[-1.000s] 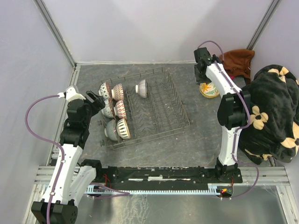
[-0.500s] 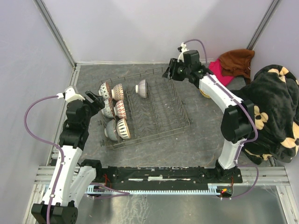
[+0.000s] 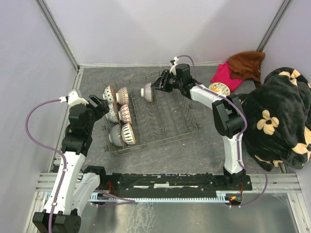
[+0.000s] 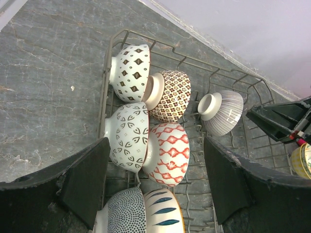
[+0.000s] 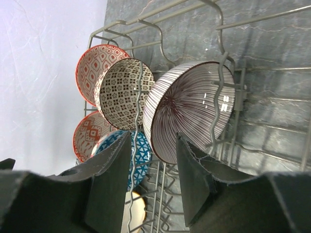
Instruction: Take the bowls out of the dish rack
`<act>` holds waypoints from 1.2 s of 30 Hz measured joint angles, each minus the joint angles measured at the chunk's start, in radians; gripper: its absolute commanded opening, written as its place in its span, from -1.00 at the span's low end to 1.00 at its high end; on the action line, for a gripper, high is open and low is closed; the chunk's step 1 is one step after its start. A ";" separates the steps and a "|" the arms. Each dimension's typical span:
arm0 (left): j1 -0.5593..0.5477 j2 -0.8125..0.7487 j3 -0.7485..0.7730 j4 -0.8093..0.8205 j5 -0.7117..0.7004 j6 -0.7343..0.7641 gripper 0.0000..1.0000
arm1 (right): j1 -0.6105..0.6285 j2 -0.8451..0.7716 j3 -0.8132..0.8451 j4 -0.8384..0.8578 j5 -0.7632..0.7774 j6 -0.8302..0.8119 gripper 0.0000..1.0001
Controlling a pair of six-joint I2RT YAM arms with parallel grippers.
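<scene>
The grey wire dish rack (image 3: 171, 116) sits mid-table. Several patterned bowls (image 3: 119, 114) stand on edge in pairs at its left end. A striped bowl (image 3: 147, 91) stands alone further back. My right gripper (image 3: 158, 86) reaches in from the right and is open, its fingers either side of the striped bowl's (image 5: 189, 109) lower rim; contact is unclear. My left gripper (image 3: 99, 104) hovers open over the rack's left end, above a red lattice bowl (image 4: 167, 153) and its neighbours, holding nothing. Another bowl (image 3: 219, 89), yellow-rimmed, rests on the table right of the rack.
A pink cloth (image 3: 228, 75) and a brown cloth (image 3: 247, 63) lie in the back right corner. A bulky black blanket with pale flowers (image 3: 279, 116) fills the right side. Pale walls enclose the table on three sides.
My right arm swung left from the yellow-rimmed bowl at the right, across the rack's back edge, to the striped bowl. The left arm and the racked bowls have not moved.
</scene>
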 measured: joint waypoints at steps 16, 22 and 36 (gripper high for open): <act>0.000 0.000 0.000 0.000 0.000 0.000 0.69 | 0.038 0.096 0.072 0.079 -0.010 0.062 -0.22; 0.000 0.000 0.000 0.000 0.000 0.000 0.68 | 0.038 0.113 0.072 0.089 -0.011 0.077 -0.51; 0.000 0.002 0.000 0.000 -0.001 0.000 0.69 | 0.043 0.134 0.072 0.168 -0.041 0.137 -0.97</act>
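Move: The striped bowl, standing on edge with its mouth towards the right hand, has its middle about 6 cm left of that hand, 4 cm nearer the base and some 4 cm lower. Beyond it, the brown-patterned bowl lies roughly 21 cm left and 6 cm back of the hand, with the red-patterned bowl some 20 cm left and 18 cm back. From the left hand, the striped bowl is about 28 cm right, 6 cm ahead and 14 cm below. The right fingers come to pinch the striped bowl's rim on the side away from the base, one finger inside the mouth and one outside. The half-open hand pushes left about 4 cm towards the bowl, edging slightly forward and dipping about a centimetre before easing up a little; the jaws meanwhile close nearly shut, and the wrist rolls under 10 degrees. ##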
